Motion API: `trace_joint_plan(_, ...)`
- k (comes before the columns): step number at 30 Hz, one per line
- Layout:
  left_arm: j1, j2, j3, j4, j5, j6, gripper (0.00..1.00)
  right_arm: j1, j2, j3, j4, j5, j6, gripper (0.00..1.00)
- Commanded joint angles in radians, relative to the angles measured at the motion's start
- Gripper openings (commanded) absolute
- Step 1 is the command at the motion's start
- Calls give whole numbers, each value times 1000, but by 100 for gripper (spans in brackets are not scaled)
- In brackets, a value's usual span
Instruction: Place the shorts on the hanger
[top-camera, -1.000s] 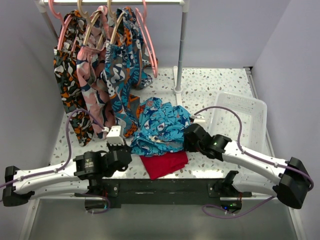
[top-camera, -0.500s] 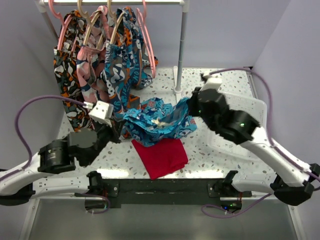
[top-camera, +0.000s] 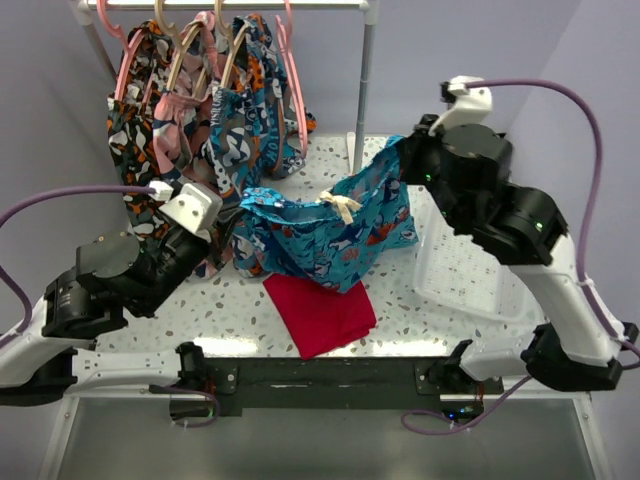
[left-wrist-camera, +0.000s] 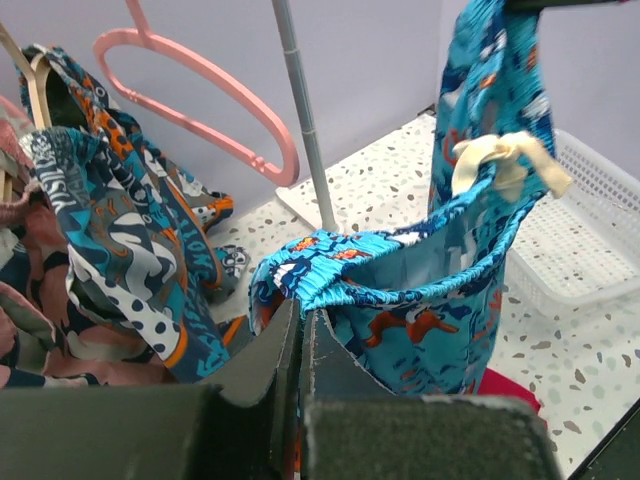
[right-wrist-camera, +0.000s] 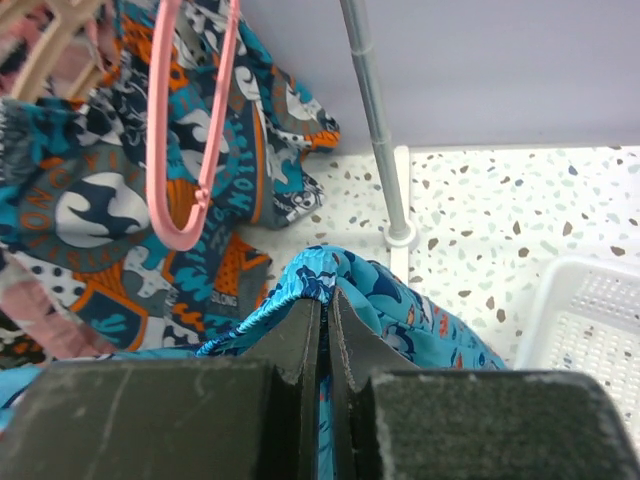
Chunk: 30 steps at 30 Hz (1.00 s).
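Observation:
The turquoise shorts (top-camera: 330, 238) hang in the air, stretched between both grippers, waistband up, with the cream drawstring bow (top-camera: 340, 206) in the middle. My left gripper (top-camera: 236, 224) is shut on the waistband's left end (left-wrist-camera: 300, 285). My right gripper (top-camera: 401, 160) is shut on the right end and stands higher (right-wrist-camera: 322, 285). The pink hanger (top-camera: 300, 95) hangs on the rail just right of the other garments, behind and left of the shorts. It also shows in the left wrist view (left-wrist-camera: 200, 72) and the right wrist view (right-wrist-camera: 162, 150).
A red cloth (top-camera: 322, 312) lies on the table under the shorts. A white basket (top-camera: 485, 265) sits at the right. The rack's upright pole (top-camera: 364, 100) stands behind the shorts. Darker patterned shorts (top-camera: 200, 150) hang on wooden hangers at the left.
The shorts lay crumpled on the table; the right gripper shut on them and both arms rose, lifting and spreading them. The right arm climbed farther, up and back.

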Motion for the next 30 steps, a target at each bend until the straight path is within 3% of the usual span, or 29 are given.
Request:
trace_joint_plan(1,-1,-1,140,104,23,104,0,-11,56,136,-33,13,-46,0)
trace_joint_plan(7,-1,126,328,59,57,160,0,-11,130,288,-40,7,-68,0)
trace_joint_plan(12,-3,147,314,70,80,145,0,-13,116,282,-37,39,-76,0)
trace_joint_plan(16,-3,116,100,110,74,86,0,-63,55,121,-16,10,-41,0)
trace_joint_plan(22,49,70,-264,165,41,-141,0,-263,-39,-265,68,-234,47,0)
trace_joint_plan(26,268,76,-522,248,347,-383,0,-312,-74,-587,182,-329,107,0)
trace_joint_plan(30,371,145,-711,326,478,-548,0,-333,-76,-790,252,-372,145,0)
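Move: The blue shorts already hang by the waistband between both shut grippers. The patch of table they are taken to, around the far edge of the red cloth, lies about 6 cm ahead, 12 cm right and 37 cm below the left hand; from the right hand it is 5 cm back, 14 cm left, 41 cm down. The red cloth's middle is some 12 cm right and 3 cm back of the left hand; the white basket stands about 21 cm right of the right hand, level with it fore and aft. The shorts, kept pinched at both sides of the waistband, are tossed up and then brought swiftly down towards the table: the left hand rises about 10 cm, the right dips and rises only a little, then both drop to nearly 25 cm below their start, swinging slightly right and forward. As they sink, both hands tip their fingers down by about 25 degrees. ##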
